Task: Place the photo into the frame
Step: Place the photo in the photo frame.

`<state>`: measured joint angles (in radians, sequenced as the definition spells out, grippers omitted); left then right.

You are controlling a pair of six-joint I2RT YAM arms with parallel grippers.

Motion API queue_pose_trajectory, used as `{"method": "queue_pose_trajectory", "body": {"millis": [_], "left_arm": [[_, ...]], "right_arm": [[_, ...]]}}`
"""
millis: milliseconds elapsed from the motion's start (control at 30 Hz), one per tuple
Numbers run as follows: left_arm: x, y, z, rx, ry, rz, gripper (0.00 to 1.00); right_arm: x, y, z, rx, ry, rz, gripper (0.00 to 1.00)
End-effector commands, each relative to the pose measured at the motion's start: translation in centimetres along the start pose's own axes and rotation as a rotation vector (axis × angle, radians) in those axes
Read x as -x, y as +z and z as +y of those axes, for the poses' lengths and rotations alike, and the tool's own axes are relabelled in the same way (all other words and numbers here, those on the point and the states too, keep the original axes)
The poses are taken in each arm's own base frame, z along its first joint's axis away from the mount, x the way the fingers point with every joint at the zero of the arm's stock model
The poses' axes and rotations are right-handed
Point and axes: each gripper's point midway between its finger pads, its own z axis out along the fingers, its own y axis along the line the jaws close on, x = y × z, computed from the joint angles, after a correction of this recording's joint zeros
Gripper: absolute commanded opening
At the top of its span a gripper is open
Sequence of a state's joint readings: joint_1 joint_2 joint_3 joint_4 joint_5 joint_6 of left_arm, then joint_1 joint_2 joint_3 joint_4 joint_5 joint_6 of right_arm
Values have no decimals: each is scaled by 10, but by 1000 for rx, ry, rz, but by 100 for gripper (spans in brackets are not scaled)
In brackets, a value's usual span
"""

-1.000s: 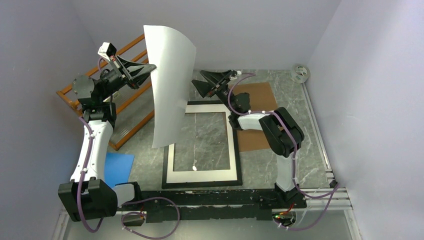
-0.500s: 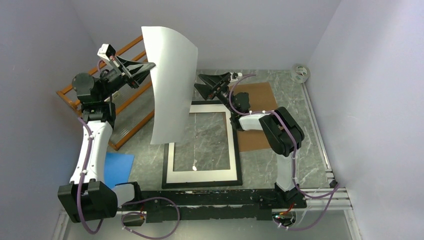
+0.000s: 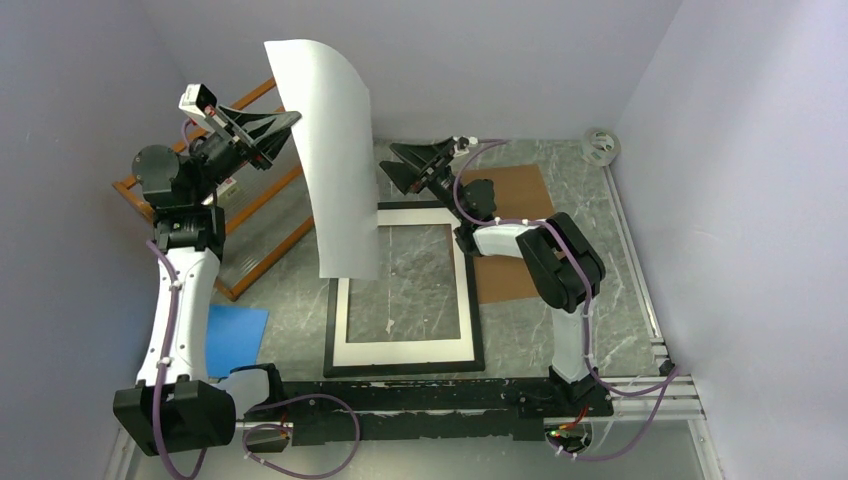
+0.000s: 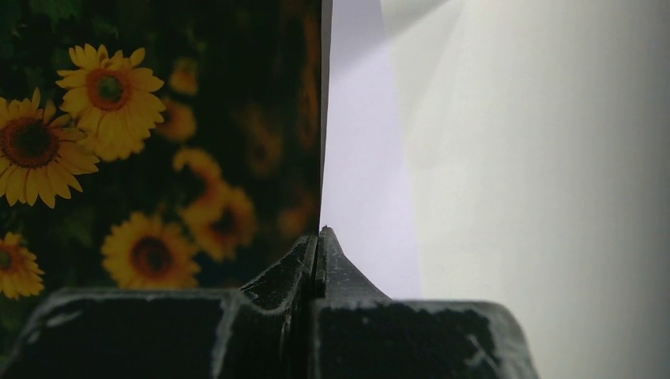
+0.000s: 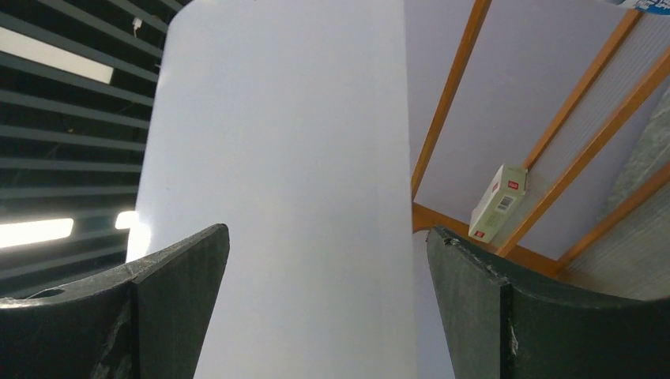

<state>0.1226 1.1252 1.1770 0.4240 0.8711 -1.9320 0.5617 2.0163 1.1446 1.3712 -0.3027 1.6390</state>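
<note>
The photo (image 3: pixel 338 170) hangs upright and curved over the table, its white back to the top camera. My left gripper (image 3: pixel 293 120) is shut on its left edge. In the left wrist view the jaws (image 4: pixel 319 237) pinch the sheet edge-on, with the sunflower side of the photo (image 4: pixel 150 126) on the left. The black frame (image 3: pixel 400 370) lies flat on the table below, with a white border inside it. My right gripper (image 3: pixel 388 167) stands open just right of the photo. The white back of the photo (image 5: pixel 284 158) fills only the middle of the space ahead of my right gripper (image 5: pixel 328 237), between both fingers.
An orange wooden rack (image 3: pixel 250 215) leans at the back left, with a small box (image 5: pixel 498 201) on it. A brown cardboard board (image 3: pixel 515 190) lies under the right arm. A blue sheet (image 3: pixel 238 335) lies near the left arm's base, and a tape roll (image 3: pixel 601 143) at the back right.
My left gripper has lifted the photo and carried its top to the left. The sheet's lower edge has swung right over the frame. My right gripper has barely moved.
</note>
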Motion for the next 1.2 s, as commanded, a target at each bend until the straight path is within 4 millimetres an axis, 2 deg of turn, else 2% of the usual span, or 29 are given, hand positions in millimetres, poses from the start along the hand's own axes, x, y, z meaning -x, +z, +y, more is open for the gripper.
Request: {"method": "queue_pose_trajectory", "body": {"millis": [0, 333, 467, 667, 767, 1033, 1167], "left_arm": [[-9, 0, -39, -75, 48, -12, 2], [-5, 2, -48, -96, 36, -33, 2], [-4, 2, -52, -109, 27, -43, 3], [-6, 3, -68, -135, 43, -42, 2], [-9, 1, -71, -136, 43, -43, 3], [-8, -1, -63, -116, 19, -64, 2], [-7, 0, -62, -113, 15, -66, 3]], "right_arm": [[-6, 7, 21, 80, -29, 31, 99], [-15, 20, 52, 185, 53, 65, 99], [-21, 25, 49, 176, 61, 74, 99], [-26, 27, 34, 150, 79, 70, 99], [-27, 29, 35, 164, 76, 72, 99], [-44, 35, 83, 306, 95, 135, 99], [-47, 31, 97, 366, 141, 142, 99]]}}
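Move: The left fingers already pinch the photo's left edge; the photo's middle is about 5 cm ahead, 7 right and 9 below that hand, with the wooden rack 12 cm ahead, 16 left and 38 below. The frame they carry it to lies some 18 cm right, 5 back and 50 below. From the open right hand the photo's middle is about 9 cm left, level fore and aft, 9 higher, the frame 15 back, straight below by 31, and the cardboard 20 right, 31 below. The left hand keeps its pinch on the photo's edge and lifts it roughly 4 cm, mostly early, with a slight roll of the wrist. The right hand, fingers still wide open, works left and up towards the photo's free right edge, rising, dipping and rising again to end about 4 cm farther left, 5 higher and a little back, its fingers turning some 15 degrees counter-clockwise and upward; it ends close to that edge, but a touch can't be made out. ##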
